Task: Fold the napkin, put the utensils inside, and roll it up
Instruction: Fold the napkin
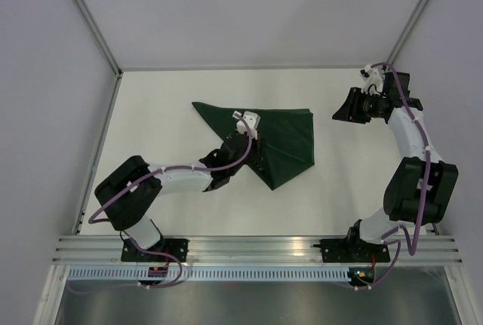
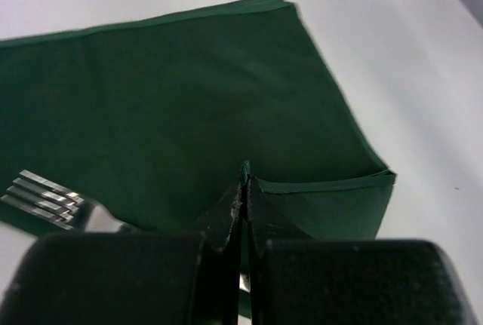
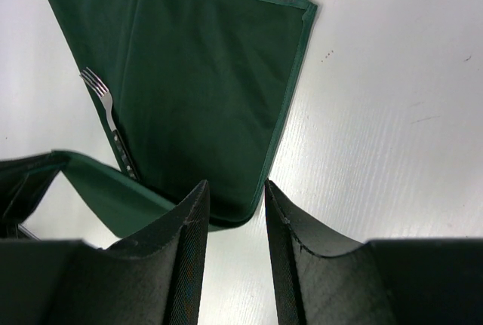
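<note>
The dark green napkin [image 1: 287, 133] lies folded into a triangle-like shape mid-table. It also shows in the left wrist view [image 2: 189, 91] and the right wrist view [image 3: 204, 68]. My left gripper [image 1: 253, 157] is over its near-left part, shut on a pinched edge of the napkin [image 2: 246, 173], which is lifted as a flap [image 3: 98, 189]. The fork [image 3: 107, 114] lies on the napkin by its left edge, its tines [image 2: 45, 195] showing and its handle partly under the flap. My right gripper [image 1: 346, 108] is open and empty [image 3: 235, 189], above the table right of the napkin.
The white table [image 1: 166, 197] is boxed in by pale walls with metal frame posts [image 1: 90, 19]. An aluminium rail [image 1: 256, 246] carries both arm bases at the near edge.
</note>
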Motion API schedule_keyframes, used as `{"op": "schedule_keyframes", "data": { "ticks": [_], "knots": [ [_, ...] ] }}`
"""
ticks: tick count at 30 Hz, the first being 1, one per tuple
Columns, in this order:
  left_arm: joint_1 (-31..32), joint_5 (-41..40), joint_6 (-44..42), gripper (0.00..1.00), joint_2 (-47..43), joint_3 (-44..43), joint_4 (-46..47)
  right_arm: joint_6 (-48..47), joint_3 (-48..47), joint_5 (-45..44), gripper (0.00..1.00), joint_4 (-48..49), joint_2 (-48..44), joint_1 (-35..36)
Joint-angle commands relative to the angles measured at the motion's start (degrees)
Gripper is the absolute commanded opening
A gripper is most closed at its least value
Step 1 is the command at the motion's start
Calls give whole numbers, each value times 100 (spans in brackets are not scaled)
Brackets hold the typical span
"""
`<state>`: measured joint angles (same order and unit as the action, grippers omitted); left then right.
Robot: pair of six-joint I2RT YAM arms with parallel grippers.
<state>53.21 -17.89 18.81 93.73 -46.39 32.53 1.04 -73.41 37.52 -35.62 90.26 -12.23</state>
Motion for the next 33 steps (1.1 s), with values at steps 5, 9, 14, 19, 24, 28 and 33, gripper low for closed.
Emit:
{"op": "schedule_keyframes", "data": {
  "ticks": [5,9,14,19,24,28,33],
  "knots": [
    [-970,294,1186,2,-268,201,-564,-34,63,89,41,151,-79,-43],
    [-1374,497,1344,2,-163,245,-608,-34,72,89,41,151,-70,-34],
    [-1629,769,1468,2,101,175,-643,-34,90,89,41,160,-52,-34],
    [-1779,822,1591,2,259,201,-626,-60,90,89,41,151,-43,-34],
    [-1884,884,1652,2,356,218,-590,-51,81,98,41,134,-17,-34],
    [-1928,910,1653,2,400,218,-573,-60,90,107,41,134,1,-34],
    [-2034,998,1644,2,453,192,-546,-51,90,107,41,125,18,-34]
  ]
}}
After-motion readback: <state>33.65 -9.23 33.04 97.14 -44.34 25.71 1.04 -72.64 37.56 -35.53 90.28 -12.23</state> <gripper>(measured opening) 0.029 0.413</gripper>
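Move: Pinched in the left fingers is the napkin's lifted corner, roughly 11 cm above the table. The fork head it is carried to lies about 7 cm ahead, 12 cm left and 11 cm below; the fork handle's middle is some 5 cm back and 3 cm left. The napkin's far left corner is about 23 cm ahead and 29 cm left. From the right hand, the fork head lies level, some 36 cm left and 15 cm below. Carrying the pinched napkin corner left and forward over the fork towards its head, the left hand travels about 11 cm left and 6 cm forward, fast at first, then easing off. It sinks some 6 cm along the way, its fingers staying shut while the wrist turns counter-clockwise and tips further down. ##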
